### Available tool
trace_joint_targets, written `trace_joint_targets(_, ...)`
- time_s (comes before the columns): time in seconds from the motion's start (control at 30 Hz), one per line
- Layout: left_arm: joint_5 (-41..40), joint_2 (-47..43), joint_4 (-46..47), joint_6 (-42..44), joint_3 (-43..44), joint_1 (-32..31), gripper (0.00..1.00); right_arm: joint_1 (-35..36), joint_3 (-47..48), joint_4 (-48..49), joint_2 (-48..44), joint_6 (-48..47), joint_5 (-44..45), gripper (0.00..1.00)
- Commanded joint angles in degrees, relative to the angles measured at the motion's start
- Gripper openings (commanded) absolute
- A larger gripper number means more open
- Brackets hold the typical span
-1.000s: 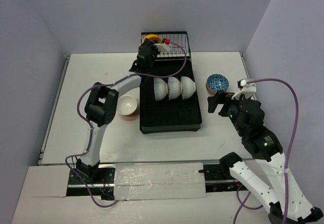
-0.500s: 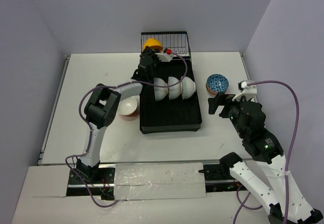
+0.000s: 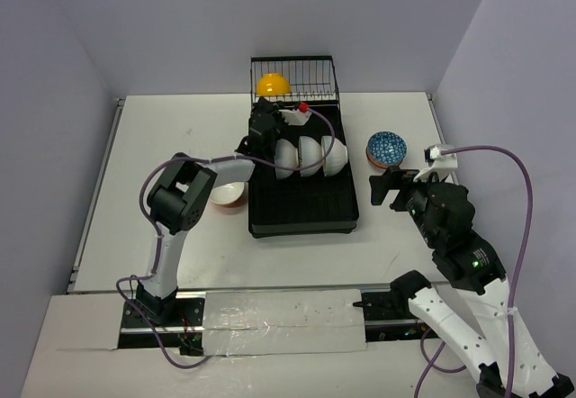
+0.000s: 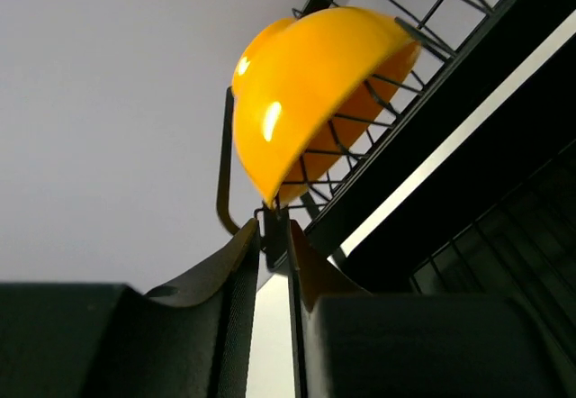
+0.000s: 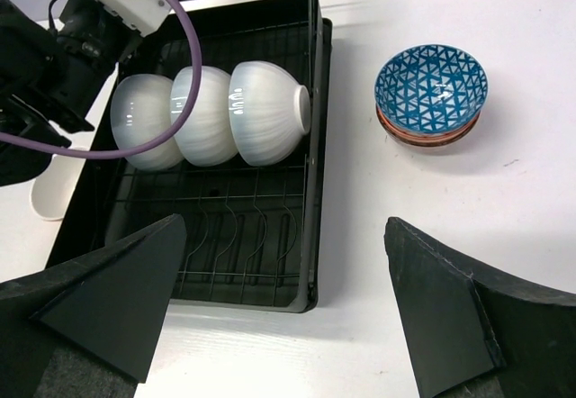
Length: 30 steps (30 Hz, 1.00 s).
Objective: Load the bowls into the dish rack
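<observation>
The black dish rack (image 3: 303, 213) lies mid-table, its wire basket (image 3: 310, 78) at the far end. A yellow bowl (image 3: 272, 84) rests tilted in that basket (image 4: 423, 33), free of any grip. Just short of the yellow bowl (image 4: 315, 92), my left gripper (image 4: 273, 236) stands open by a narrow gap, holding nothing. Three white bowls (image 3: 309, 157) stand on edge in the rack (image 5: 225, 263). Blue-patterned bowls (image 3: 386, 148) are stacked right of the rack. My right gripper (image 5: 283, 303) hangs wide open and empty above the rack's near right corner.
A bowl with a white inside and reddish outside (image 3: 227, 191) sits on the table left of the rack, partly under my left arm. The left arm's purple cable (image 5: 180, 74) loops over the white bowls (image 5: 207, 114). Walls close the table at the back and sides.
My left gripper has let go of the yellow bowl, which now sits in the wire basket, and has drawn back toward the white bowls. The right arm has barely moved.
</observation>
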Motion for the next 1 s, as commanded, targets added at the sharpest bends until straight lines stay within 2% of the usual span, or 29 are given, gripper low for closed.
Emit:
trace_joint_targets(0.0, -1.8, -5.28, 1.63, -2.1, -1.45, -0.4, 0.24, -0.1, -0.07, 1.67, -0.67, -0.72, -0.57, 0.98)
trace_joint_targets(0.13, -2.24, -7.65, 0.93, -5.17, -2.76, -0.83, 0.32, -0.01, -0.25, 1.85, -0.75, -0.72, -0.92, 0.98)
trace_joint_targets(0.23, -2.77, -9.76, 0.66, -7.63, -3.82, -1.36, 0.41, -0.1, -0.16, 2.2, -0.75, -0.81, -1.36, 0.98)
trace_joint_targets(0.27, -3.03, -10.46, 0.32, -8.68, -4.34, -1.45, 0.48, -0.1, -0.07, 2.2, -0.75, -0.9, -1.36, 0.99)
trace_joint_targets(0.33, -3.03, -12.84, -1.09, -12.55, -4.52, -1.45, 0.53, -0.1, 0.02, 2.29, -0.75, -0.98, -1.54, 0.98)
trace_joint_targets(0.47, -4.43, -16.79, -5.92, -20.45, -3.12, -1.45, 0.71, -0.1, 0.02, 2.64, -0.93, -1.16, -2.15, 0.99)
trace_joint_targets(0.5, -4.52, -18.97, -7.32, -24.91, -2.86, -1.45, 0.72, -0.1, -0.16, 2.81, -0.93, -1.16, -2.33, 0.99)
trace_joint_targets(0.63, -2.33, -26.36, -18.99, -37.76, -3.11, -1.36, 0.84, -0.1, 0.1, 2.9, -0.67, -0.99, -3.47, 0.98)
trace_joint_targets(0.67, -2.15, -27.77, -21.55, -40.57, -3.29, -1.28, 0.91, -0.1, 0.11, 2.99, -0.58, -0.98, -3.74, 0.98)
trace_joint_targets(0.73, -2.06, -31.9, -26.82, -48.13, -3.73, -1.28, 0.97, -0.1, 0.11, 3.08, -0.32, -0.98, -4.26, 0.99)
trace_joint_targets(0.77, -2.06, -33.05, -32.85, -51.03, -3.73, -1.19, 0.99, -0.1, 0.11, 3.08, -0.31, -0.98, -4.61, 0.98)
trace_joint_targets(0.83, -1.45, -38.04, -42.25, -63.38, -4.52, -1.1, 0.99, -0.1, 0.02, 3.25, -0.05, -0.99, -5.14, 0.99)
trace_joint_targets(0.87, -0.93, -38.07, -44.75, -63.45, -5.13, -0.93, 0.99, -0.1, 0.02, 3.25, 0.12, -0.98, -5.41, 0.99)
trace_joint_targets(0.97, -0.4, -43.24, -56.15, -76.58, -8.38, -0.14, 0.99, -0.1, 0.02, 3.6, 0.56, -0.37, -6.46, 0.99)
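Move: The white bowl still on the table lies about 18 cm back from the empty left hand, 10 cm to its left and some 15 cm below. The yellow bowl sits on the raised wire shelf, about 7 cm ahead, 3 cm to the right and 3 cm above; the nearest racked white bowl is 11 cm back, 6 cm right and 11 cm lower. From the right hand, that table bowl lies about 15 cm ahead, 41 cm left and 25 cm below. Back and up, slowly at first and then fast, the left hand draws away from the yellow bowl and the shelf, rising some 15 cm and coming back nearly 13, with a lean to the left late on. Meanwhile it rolls about 55 degrees, its left side dipping, tips down slightly towards the end, and spreads its barely parted, empty fingers wide. ##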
